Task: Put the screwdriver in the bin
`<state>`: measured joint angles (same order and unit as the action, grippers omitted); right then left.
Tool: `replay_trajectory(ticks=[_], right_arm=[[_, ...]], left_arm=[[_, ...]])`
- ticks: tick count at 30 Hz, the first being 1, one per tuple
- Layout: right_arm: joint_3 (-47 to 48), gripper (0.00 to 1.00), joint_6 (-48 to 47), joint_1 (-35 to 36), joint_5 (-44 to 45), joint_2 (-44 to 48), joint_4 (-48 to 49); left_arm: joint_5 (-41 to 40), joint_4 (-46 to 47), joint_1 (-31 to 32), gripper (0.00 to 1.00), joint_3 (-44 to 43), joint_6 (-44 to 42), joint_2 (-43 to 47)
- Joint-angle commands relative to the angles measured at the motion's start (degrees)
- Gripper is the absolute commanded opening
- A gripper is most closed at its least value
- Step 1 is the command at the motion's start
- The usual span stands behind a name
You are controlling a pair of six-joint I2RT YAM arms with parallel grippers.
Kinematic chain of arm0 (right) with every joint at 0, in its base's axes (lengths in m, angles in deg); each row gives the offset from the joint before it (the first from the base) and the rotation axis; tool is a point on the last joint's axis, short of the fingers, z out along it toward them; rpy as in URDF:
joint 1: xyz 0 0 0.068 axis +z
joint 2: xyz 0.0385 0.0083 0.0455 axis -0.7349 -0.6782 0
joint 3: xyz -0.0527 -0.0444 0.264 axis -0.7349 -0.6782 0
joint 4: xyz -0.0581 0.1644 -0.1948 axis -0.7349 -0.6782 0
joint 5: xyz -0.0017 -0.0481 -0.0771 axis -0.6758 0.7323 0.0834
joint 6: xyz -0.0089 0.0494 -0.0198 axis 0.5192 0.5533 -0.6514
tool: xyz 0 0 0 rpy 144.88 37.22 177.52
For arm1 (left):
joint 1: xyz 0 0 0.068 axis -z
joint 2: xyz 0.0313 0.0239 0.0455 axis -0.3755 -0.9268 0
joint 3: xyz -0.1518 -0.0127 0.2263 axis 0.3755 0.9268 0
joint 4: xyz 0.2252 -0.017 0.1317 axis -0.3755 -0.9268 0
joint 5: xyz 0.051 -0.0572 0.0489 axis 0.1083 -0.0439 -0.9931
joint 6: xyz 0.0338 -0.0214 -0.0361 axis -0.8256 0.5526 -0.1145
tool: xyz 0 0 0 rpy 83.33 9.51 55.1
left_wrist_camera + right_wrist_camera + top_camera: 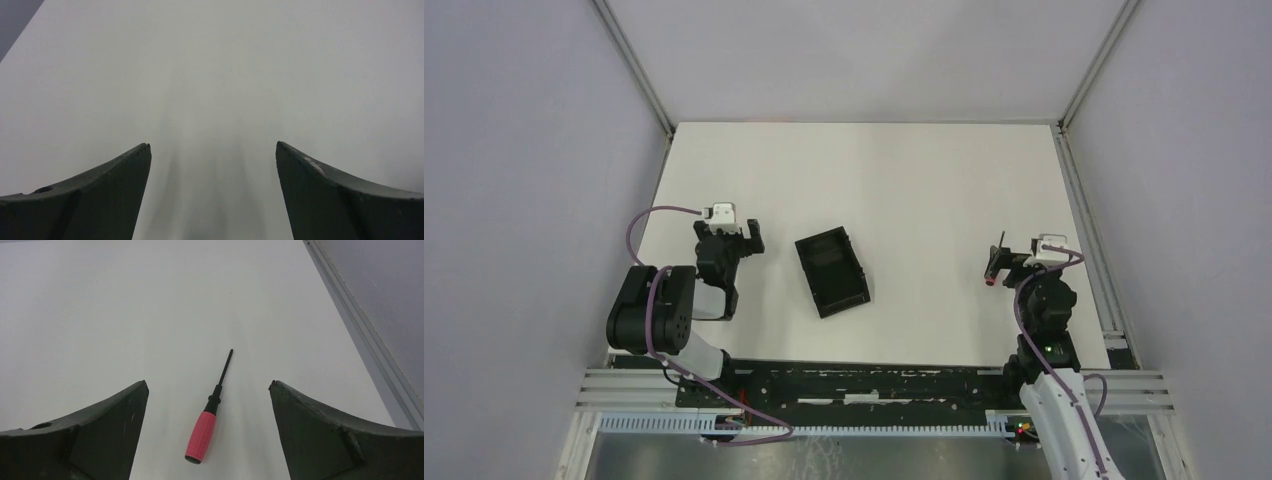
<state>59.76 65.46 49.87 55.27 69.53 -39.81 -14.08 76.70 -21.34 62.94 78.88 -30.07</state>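
The screwdriver point(202, 436), with a short red handle and a thin dark shaft, lies on the white table between my right gripper's open fingers, handle toward me and tip pointing away. In the top view it shows at the table's right side point(993, 276). My right gripper point(208, 385) hangs above it, open and empty, also visible in the top view point(1014, 263). The bin point(832, 272), a small black low-walled tray, sits empty near the table's middle. My left gripper point(742, 240) is open and empty to the left of the bin; its wrist view point(213, 145) shows only bare table.
A metal rail point(360, 330) runs along the table's right edge, close to the right of the screwdriver, and also shows in the top view point(1084, 230). Grey enclosure walls stand on the left, right and far sides.
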Motion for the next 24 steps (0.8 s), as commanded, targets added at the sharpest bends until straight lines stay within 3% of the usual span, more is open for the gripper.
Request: replay_trajectory(ticks=[1,6,10,14,17,24], right_arm=[[8.3,0.98,3.1,-0.1,3.2,-2.0,-3.4],[31.8,0.98,1.8,-0.1,6.1,-15.9,-21.7],[56.6,0.98,-1.0,-0.1,1.7,-34.3,-39.7],[71.1,0.98,-2.5,-0.3,1.6,-49.9,-52.3],[70.4,0.98,-2.2,-1.4,0.8,-56.6,-52.6],[54.4,0.95,-0.6,-4.3,-2.9,-66.8,-43.3]], left_arm=[[0.5,1.6,-0.1,1.0,-0.5,1.9,0.9],[0.5,1.6,-0.1,1.0,-0.5,1.9,0.9],[0.6,1.6,-0.1,1.0,-0.5,1.9,1.0],[0.6,1.6,-0.1,1.0,-0.5,1.9,0.9],[0.6,1.6,-0.1,1.0,-0.5,1.9,0.9],[0.6,1.6,-0.1,1.0,-0.5,1.9,0.9]])
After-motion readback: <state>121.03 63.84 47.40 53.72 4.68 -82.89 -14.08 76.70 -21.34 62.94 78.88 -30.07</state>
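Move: Ahead of the right hand by about 7 cm, roughly 1 cm to its left and some 13 cm below, the screwdriver lies on the table, its red handle nearest the robot and its tip pointing away. The bin stands about 38 cm to the right hand's left and some 4 cm ahead. From the left hand, the screwdriver is roughly 57 cm to the right and 3 cm back. Swinging up and over in a quick arc, the empty right hand rises about 20 cm while reaching forward, then drops just as far towards the screwdriver, still moving down at the end. It ends some 10 cm farther out at its old height, over the screwdriver, the wrist having tipped about 45 degrees downward. The fingers stay wide open and touch nothing. ##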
